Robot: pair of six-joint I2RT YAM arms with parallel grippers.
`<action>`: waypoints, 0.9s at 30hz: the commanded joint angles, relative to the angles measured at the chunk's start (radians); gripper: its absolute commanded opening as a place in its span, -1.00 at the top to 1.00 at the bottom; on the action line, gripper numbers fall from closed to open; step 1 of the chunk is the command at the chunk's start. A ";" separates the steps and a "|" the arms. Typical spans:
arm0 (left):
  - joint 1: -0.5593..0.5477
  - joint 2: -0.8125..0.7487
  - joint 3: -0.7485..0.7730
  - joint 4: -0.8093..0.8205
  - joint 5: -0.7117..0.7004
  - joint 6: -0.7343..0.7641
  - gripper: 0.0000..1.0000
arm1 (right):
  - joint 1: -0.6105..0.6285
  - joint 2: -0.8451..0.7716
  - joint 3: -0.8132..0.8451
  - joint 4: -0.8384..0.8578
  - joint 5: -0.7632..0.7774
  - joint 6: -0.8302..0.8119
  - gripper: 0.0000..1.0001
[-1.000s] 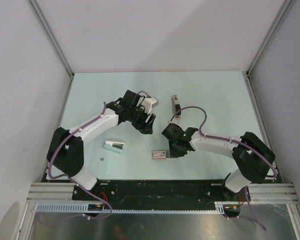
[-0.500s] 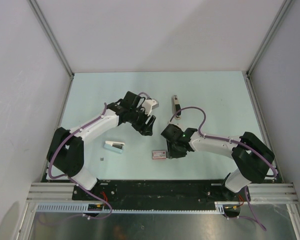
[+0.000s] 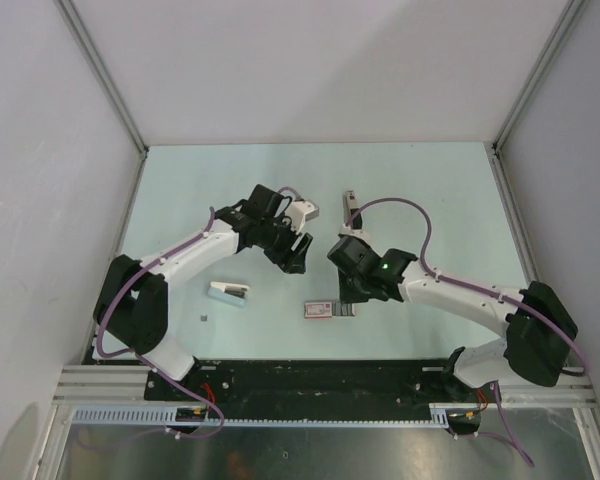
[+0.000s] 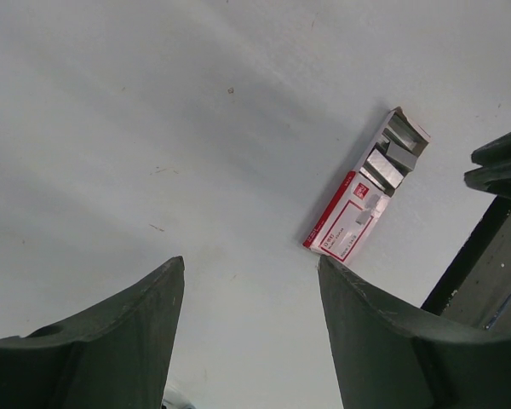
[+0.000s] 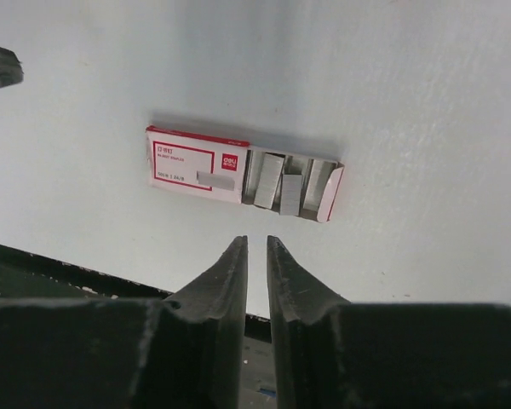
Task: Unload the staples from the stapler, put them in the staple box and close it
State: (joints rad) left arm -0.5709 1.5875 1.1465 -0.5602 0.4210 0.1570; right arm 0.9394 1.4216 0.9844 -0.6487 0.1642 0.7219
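The stapler (image 3: pixel 351 201), light blue and white with a dark middle, lies near left. The staples (image 3: pixel 204 318) are a tiny grey block lying alone at the near left. My left gripper (image 3: pixel 296 256) hangs open and empty over bare table in the left wrist view (image 4: pixel 251 260). My right gripper (image 3: pixel 352 296) is empty, its jaws nearly shut with only a thin gap (image 5: pixel 255 240). It hovers just over the far side of the staple box.
A red-and-white staple box (image 3: pixel 325 309) lies open between the grippers, with grey staple strips showing in its open end (image 5: pixel 283 189); it also shows in the left wrist view (image 4: pixel 358 204). A slim dark bar with a pale end lies far of centre. Grey walls enclose the table.
My right arm has swung, its elbow moving right and its wrist farther back, covering more of the slim dark bar. The left arm has barely moved.
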 commanded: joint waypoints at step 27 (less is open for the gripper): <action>-0.020 -0.011 0.006 0.014 -0.005 0.068 -0.38 | -0.004 0.109 -0.086 0.114 -0.057 0.015 1.00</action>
State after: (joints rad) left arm -0.5842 1.5875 1.1465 -0.5602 0.4095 0.1596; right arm 0.9306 1.5223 0.9104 -0.5663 0.1135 0.7254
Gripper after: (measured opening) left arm 0.691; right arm 0.009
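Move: The staple strip sticking up in the open tray of the staple box lies about 7 cm below the right hand, 1 cm back and 1 cm to its right. The box's red-and-white sleeve is some 5 cm left and 1 cm back; the stapler stands around 26 cm ahead and 2 cm to the right. From the left hand, the strip is about 9 cm back, 10 cm right and 9 cm down. The empty right hand shuts its fingers, rises slightly, then sinks nearly 6 cm towards the upstanding staple strip. ##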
